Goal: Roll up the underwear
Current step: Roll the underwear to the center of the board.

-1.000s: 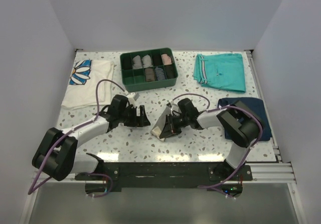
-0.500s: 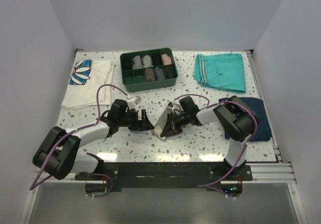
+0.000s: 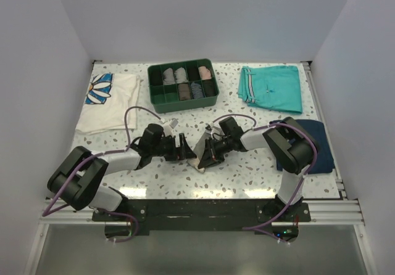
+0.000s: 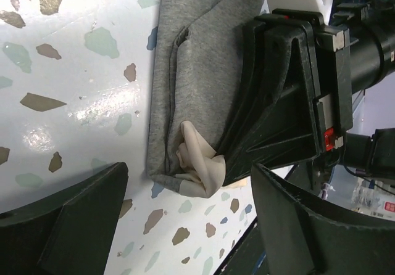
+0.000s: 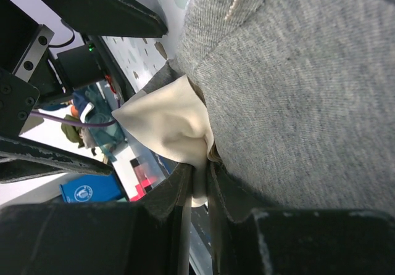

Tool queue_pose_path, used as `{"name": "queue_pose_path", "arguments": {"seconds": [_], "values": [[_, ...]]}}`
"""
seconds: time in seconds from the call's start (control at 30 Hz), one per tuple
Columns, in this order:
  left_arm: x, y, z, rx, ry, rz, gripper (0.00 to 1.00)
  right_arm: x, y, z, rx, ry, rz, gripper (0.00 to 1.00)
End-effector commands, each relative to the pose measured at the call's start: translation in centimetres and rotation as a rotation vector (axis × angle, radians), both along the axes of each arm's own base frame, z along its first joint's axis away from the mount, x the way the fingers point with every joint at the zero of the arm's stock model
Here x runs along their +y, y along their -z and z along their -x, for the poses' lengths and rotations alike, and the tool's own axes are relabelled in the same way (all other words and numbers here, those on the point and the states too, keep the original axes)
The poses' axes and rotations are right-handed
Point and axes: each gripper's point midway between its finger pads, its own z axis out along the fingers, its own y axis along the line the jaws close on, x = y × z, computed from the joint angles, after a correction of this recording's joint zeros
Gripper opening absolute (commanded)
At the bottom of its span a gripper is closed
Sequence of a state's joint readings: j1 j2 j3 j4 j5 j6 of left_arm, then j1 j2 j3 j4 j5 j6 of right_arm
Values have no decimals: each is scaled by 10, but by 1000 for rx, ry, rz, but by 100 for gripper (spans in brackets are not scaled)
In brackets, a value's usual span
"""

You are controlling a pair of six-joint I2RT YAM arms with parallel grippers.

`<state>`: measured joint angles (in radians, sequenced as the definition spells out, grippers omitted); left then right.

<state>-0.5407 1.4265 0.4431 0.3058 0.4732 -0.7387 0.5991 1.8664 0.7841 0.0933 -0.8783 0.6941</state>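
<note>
The underwear (image 3: 201, 147) is a small grey garment with a cream lining, lying folded into a wedge on the table between the two arms. My right gripper (image 3: 208, 153) is shut on its near edge. The right wrist view shows cream fabric (image 5: 166, 124) pinched between the jaws under the grey cloth (image 5: 296, 102). My left gripper (image 3: 185, 149) stands open just left of the garment, its fingers (image 4: 74, 225) spread either side of the bunched cream corner (image 4: 199, 167) without touching it. The grey cloth (image 4: 197, 71) lies flat beyond.
A green divided tray (image 3: 185, 105) holding several rolled items stands at the back centre. Teal shorts (image 3: 271, 89) lie back right, a navy folded garment (image 3: 321, 145) at the right edge, and a white daisy-print shirt (image 3: 108, 102) at back left.
My left gripper has slid right across the table until it sits against the underwear's left side. The right gripper keeps its hold and has shifted the cloth only slightly.
</note>
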Motion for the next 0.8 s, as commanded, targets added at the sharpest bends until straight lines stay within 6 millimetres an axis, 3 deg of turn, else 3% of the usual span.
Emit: {"name": "queue_pose_path", "arguments": {"seconds": [0.0,0.37,0.77], "values": [[11,16,-4,54,-101,-73,86,-5,2,-5,-36,10,40,2],[11,28,6,126,-87,-205,69,-4,1,-7,-49,13,35,2],[6,42,8,172,-69,-256,28,-4,-2,-8,-71,7,34,2]]}}
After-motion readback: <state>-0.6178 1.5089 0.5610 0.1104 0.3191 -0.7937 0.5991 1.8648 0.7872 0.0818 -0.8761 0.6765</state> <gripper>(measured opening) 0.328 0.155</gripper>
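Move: The left end of the underwear's rolled cream waistband is about 2 cm to the left hand's right, 1 cm nearer the base and 3 cm below it. The right gripper, already pinching that roll, is some 5 cm to the left hand's right and 2 cm back; the flat grey part's middle is about 4 cm ahead and 6 cm right. For the right hand, the roll's left end is some 3 cm left and 1 cm ahead. Downward, about 2 cm, the left hand settles onto the left end of the rolled waistband after a tiny forward drift that it takes back. Its fingers tip some 10 degrees steeper and close from wide open to about a third, one on each side of the roll, beginning to pinch cream band and grey cloth. The right hand stays put and keeps its pinch. ##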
